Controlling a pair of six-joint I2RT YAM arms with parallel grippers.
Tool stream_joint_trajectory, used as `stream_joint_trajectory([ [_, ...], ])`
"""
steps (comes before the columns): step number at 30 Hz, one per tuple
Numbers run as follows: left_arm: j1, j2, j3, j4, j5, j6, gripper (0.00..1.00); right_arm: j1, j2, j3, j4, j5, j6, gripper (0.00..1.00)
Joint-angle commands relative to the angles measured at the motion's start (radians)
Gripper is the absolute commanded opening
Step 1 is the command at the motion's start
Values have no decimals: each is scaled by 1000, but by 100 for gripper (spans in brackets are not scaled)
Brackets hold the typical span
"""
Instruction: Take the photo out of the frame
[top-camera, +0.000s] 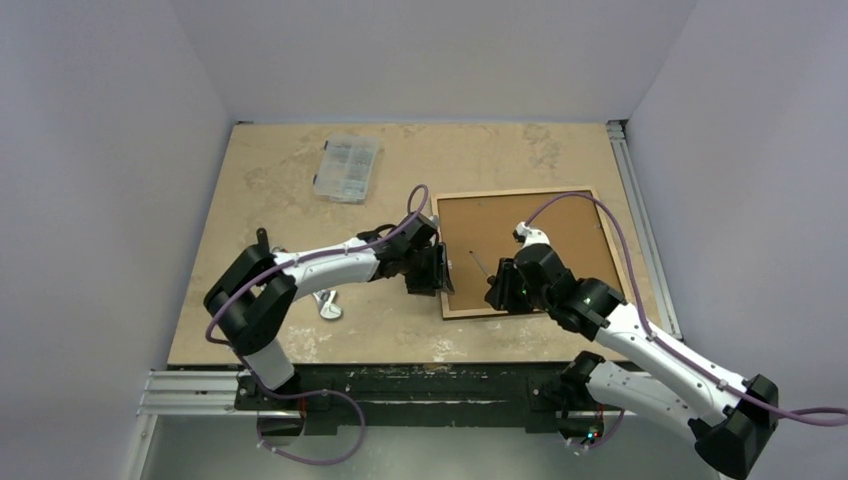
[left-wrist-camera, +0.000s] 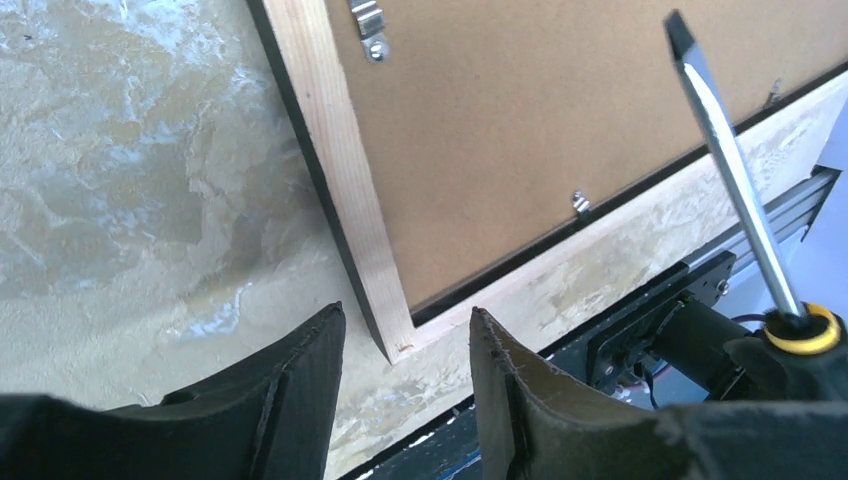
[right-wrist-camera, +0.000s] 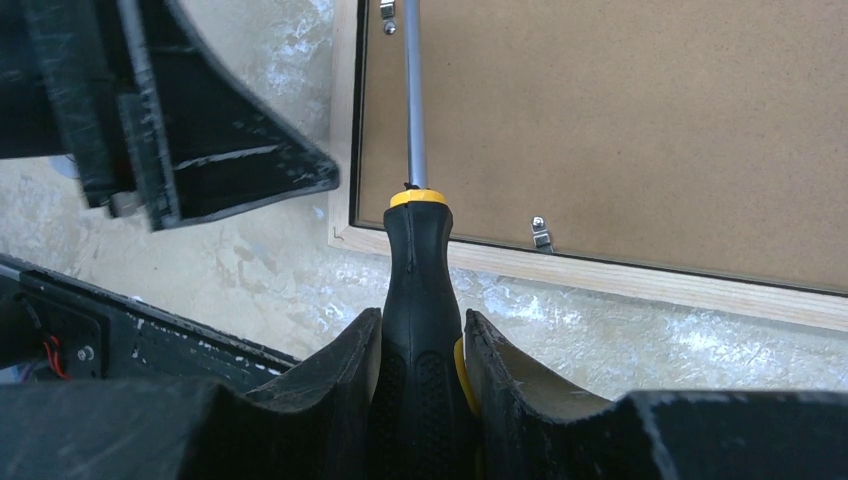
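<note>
The frame (top-camera: 520, 193) lies face down on the table's right half, pale wooden rim and brown backing (top-camera: 570, 240) upward. The photo is hidden beneath the backing. My left gripper (left-wrist-camera: 407, 315) is open and hovers over the frame's near-left corner (left-wrist-camera: 395, 345), with nothing between its fingers. My right gripper (right-wrist-camera: 422, 315) is shut on the black and yellow handle of a screwdriver (right-wrist-camera: 420, 260). The steel shaft (left-wrist-camera: 730, 160) reaches over the backing toward the left rim. Small metal clips (right-wrist-camera: 541, 235) hold the backing along the rim.
A clear plastic parts box (top-camera: 347, 167) sits at the back left. A small pale metal object (top-camera: 328, 306) lies beside the left arm. An aluminium rail (top-camera: 640, 230) runs along the table's right edge. The near table edge is close to the frame.
</note>
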Motion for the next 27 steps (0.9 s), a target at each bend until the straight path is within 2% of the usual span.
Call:
stream_joint_trajectory([
  [1,-10,-14,8,-60,-37,-6,46,1,-51,-11,1,33,21,0],
  [6,-12,-3,4,-64,-29,-11,43,1,-92,-21,-7,-9,41,0],
  [11,-23,3,9,-58,-51,-31,44,1,-116,-35,-4,-13,47,0],
  [18,-62,65,6,1,-77,-142,40,1,-127,-46,-9,-7,54,0],
  [22,-73,91,11,-13,-87,-133,27,0,-131,-52,-21,-9,56,0],
  [27,-64,101,127,-221,-154,79,4,1,-137,-56,-35,-19,57,0],
])
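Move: The stretch of the frame's left rail that the left fingers will shut on lies some 3 cm below that hand and about 2 cm back. The frame's near-left corner is about 6 cm back and 3 cm down, and the metal clip inside that rail is some 6 cm ahead, 2 cm to the right and 3 cm down. The screwdriver handle is about 11 cm to the right, level fore and aft, 7 cm higher. From the right hand, the stretch of rail lies about 11 cm left, 1 cm back and 10 cm down. Downwards and a little back, after a brief rise of under a centimetre, the left hand settles some 3 cm onto the frame's left rail just short of the near corner, tilting only slightly. Its fingers then close across the rail, one outside, one inside, and pinch it. The right hand, still gripping the screwdriver, eases about 1.5 cm back and 1 cm to the right. ##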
